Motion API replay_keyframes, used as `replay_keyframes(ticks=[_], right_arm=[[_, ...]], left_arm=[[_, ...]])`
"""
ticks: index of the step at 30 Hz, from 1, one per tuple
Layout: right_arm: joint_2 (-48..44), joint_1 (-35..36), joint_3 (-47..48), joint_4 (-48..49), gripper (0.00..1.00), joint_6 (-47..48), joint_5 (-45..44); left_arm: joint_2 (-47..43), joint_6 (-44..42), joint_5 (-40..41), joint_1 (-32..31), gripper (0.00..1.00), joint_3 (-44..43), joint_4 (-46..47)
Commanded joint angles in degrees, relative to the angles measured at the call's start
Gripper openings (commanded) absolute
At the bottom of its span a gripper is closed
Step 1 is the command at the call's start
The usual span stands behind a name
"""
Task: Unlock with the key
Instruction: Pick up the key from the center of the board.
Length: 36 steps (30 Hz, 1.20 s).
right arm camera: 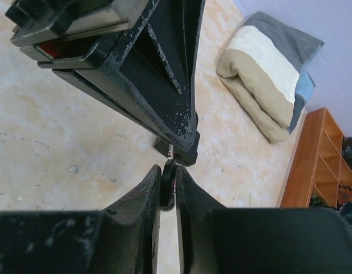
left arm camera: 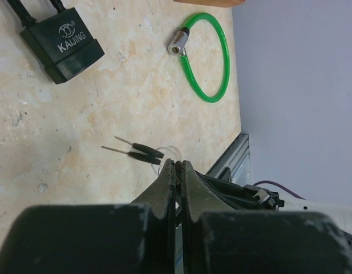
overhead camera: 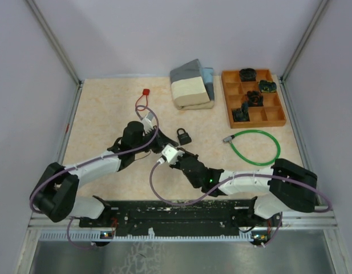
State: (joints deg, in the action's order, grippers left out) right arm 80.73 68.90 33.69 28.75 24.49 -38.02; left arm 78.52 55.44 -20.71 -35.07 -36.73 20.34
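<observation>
The black padlock (overhead camera: pixel 183 136) lies on the tabletop; in the left wrist view the padlock (left arm camera: pixel 61 48) sits at the upper left. My two grippers meet just left of it. The right gripper (overhead camera: pixel 163 149) (right arm camera: pixel 168 168) is opening around the key's (right arm camera: pixel 167 184) black head. The key's thin metal blade runs up into the tips of my left gripper (overhead camera: pixel 157 141) (left arm camera: pixel 177 164), whose jaws are shut on it. Two more black-headed keys (left arm camera: pixel 138 151) on a clear ring show just past the left fingertips. A dark block behind the blade looks like the padlock (right arm camera: pixel 186 154).
A green cable loop (overhead camera: pixel 255 147) (left arm camera: pixel 207 57) lies right of the padlock. Folded cloths (overhead camera: pixel 191 85) (right arm camera: pixel 267 80) sit at the back. A wooden compartment tray (overhead camera: pixel 226 100) (right arm camera: pixel 312 160) with dark parts stands at the back right. A red tag (overhead camera: pixel 145 91) lies at the back left.
</observation>
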Motion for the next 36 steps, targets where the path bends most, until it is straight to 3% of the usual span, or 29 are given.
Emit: replay_keyframes(ticks=[1,9,19,29,36], right_arm=[[-4.04,1.51,-0.41,4.95,0.19,-0.36,3.19],[-7.97,-0.2,-1.56,3.28,0.38,-3.94,8.25],[-17.34,-7.28,-4.26,-1.63,0.57,-10.91,27.34],[-25.53,-23.36,-8.87,2.43,0.62,-23.61,57.14],[-26.91,-36.34,-13.34,14.92,0.64,-35.36,75.34]], left_arm=[[-3.06,-5.91,3.82,-0.44,0.0,-1.61,-0.52],[-6.2,-13.11,5.32,-0.17,0.0,-0.01,2.0],[-7.32,-25.66,-0.15,1.18,0.0,1.84,8.8],[-9.43,-37.89,-12.17,1.76,0.0,1.61,12.68],[-9.53,-40.42,-19.74,1.83,0.0,1.42,15.82]])
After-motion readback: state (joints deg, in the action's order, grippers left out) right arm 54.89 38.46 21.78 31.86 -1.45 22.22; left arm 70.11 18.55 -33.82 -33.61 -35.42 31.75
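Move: The key is pinched at the left fingertips, its head some 2 cm to the right of and 1 cm ahead of the left hand point. From the right hand, whose fingers are still around it, it lies about 1 cm ahead and 1 cm left. From the right hand the padlock is roughly 6 cm ahead, 3 cm right and 10 cm down; the green cable lock's metal end is about 6 cm ahead, 20 cm right, at table height. Right fingers open wide, freeing the key and withdrawing up about 6 cm and right; left keeps it, rising 7 cm. ##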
